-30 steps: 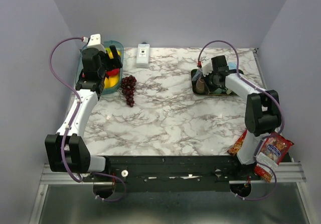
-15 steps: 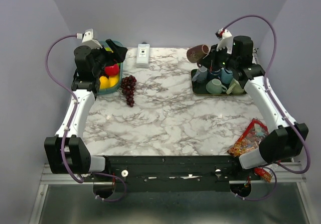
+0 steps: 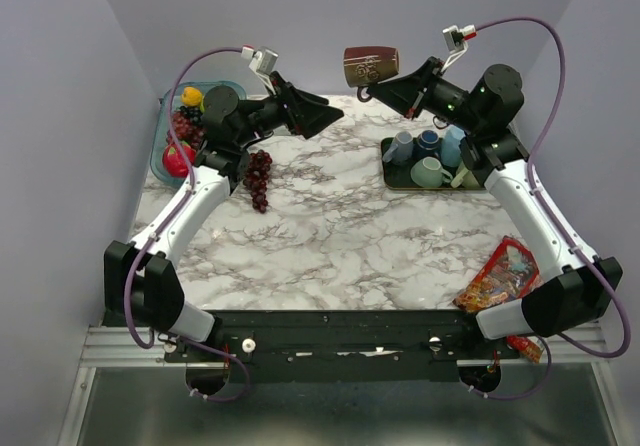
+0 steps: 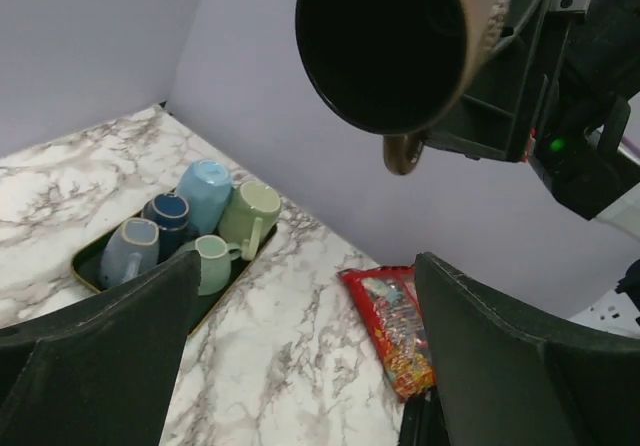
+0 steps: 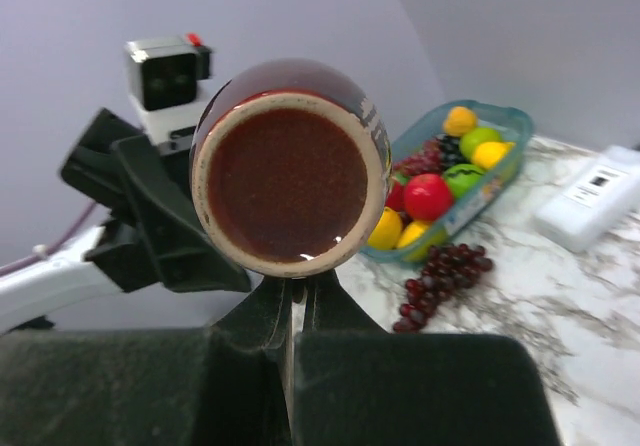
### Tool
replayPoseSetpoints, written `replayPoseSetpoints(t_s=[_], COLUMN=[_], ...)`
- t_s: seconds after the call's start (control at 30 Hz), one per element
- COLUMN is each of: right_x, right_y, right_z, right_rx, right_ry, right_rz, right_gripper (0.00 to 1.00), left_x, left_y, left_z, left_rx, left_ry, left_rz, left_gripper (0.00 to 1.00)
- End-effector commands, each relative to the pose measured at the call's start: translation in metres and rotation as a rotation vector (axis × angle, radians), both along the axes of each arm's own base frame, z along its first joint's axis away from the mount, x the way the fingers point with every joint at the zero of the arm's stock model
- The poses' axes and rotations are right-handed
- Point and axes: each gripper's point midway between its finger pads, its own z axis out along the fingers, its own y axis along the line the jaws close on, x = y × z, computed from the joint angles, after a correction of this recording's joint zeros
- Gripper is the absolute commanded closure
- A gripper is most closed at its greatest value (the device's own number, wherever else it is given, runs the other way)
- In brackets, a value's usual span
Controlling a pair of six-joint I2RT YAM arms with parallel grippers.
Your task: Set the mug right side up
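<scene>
A brown mug (image 3: 371, 67) hangs on its side in the air above the back of the table. My right gripper (image 3: 368, 90) is shut on its handle (image 4: 405, 153) from below. The right wrist view shows the mug's cream-ringed base (image 5: 290, 171) above the shut right gripper (image 5: 300, 296). In the left wrist view the mug's dark mouth (image 4: 385, 46) faces the camera. My left gripper (image 3: 322, 116) stands open, pointing right at the mug and apart from it. Nothing lies between its wide fingers (image 4: 520, 366).
A dark tray (image 3: 390, 181) at the back right holds several blue and green mugs (image 3: 430, 171). A fruit tub (image 3: 172, 131) and loose grapes (image 3: 258, 174) sit at the back left. A red snack bag (image 3: 495, 276) lies near the right arm's base. A white box (image 5: 590, 206) lies past the tub.
My right arm lifted the brown mug off the tray and carried it up and left. My left arm swung from the fruit tub toward the middle, facing the mug.
</scene>
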Motion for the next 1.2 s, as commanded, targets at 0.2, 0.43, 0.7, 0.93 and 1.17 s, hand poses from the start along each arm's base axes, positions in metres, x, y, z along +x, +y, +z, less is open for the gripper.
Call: replayPoseSetpoints(t_s=[0.2,0.43,0.7,0.93,1.17], right_x=[-0.026,-0.029,-0.034,-0.045,-0.048], right_y=[0.026,0.035,0.041,0.042,0.042], right_z=[0.036,0.029,0.023,0.020,0.011], right_rx=[0.120,0.117,0.109,0.083,0.083], right_ry=[-0.035,-0.038,-0.044,-0.065,-0.045], right_rz=[0.154,0.192,0.224,0.264,0.285], right_gripper=[0.99,0.99,0.99,0.99,0.99], left_x=[-0.023,-0.030,-0.024,-0.024,-0.023], left_y=[-0.031,-0.032,-0.035,-0.029,-0.027], left_z=[0.043,0.052,0.051,0.055,0.057], left_rx=[-0.198,-0.282,-0.285,-0.307,-0.320], left_ry=[0.007,0.028,0.044,0.028,0.030], left_rz=[-0.127,-0.172,-0.160,-0.155,-0.150], left_gripper=[0.23,0.36,0.52,0.57,0.60])
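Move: The mug lies on its side in the air, mouth towards the left gripper; its middle is about 9 cm to the left hand's right, 2 cm ahead and 9 cm above. The right hand already pinches the handle, mug middle 1 cm ahead, level sideways, 6 cm above; the left gripper is about 9 cm to its left, level ahead, 4 cm below. Far below, the mug tray is 27 cm right, 10 ahead, 40 down; from the left hand the grapes are 27 cm left, 6 ahead, 38 down. The left hand first goes to its right towards the mug's handle, about 3.5 cm, then climbs some 4 cm while easing back, tipping its fingers up about 15 degrees and turning a little clockwise, and narrows its wide-open fingers to less than half around the hanging handle; no squeeze on it can be seen. Keeping its pinch on the handle, the right hand carries the mug left towards the left gripper and back by nearly as much, turning some 10 degrees counter-clockwise, and both hands end almost still, fingertips nearly meeting under the mug. ##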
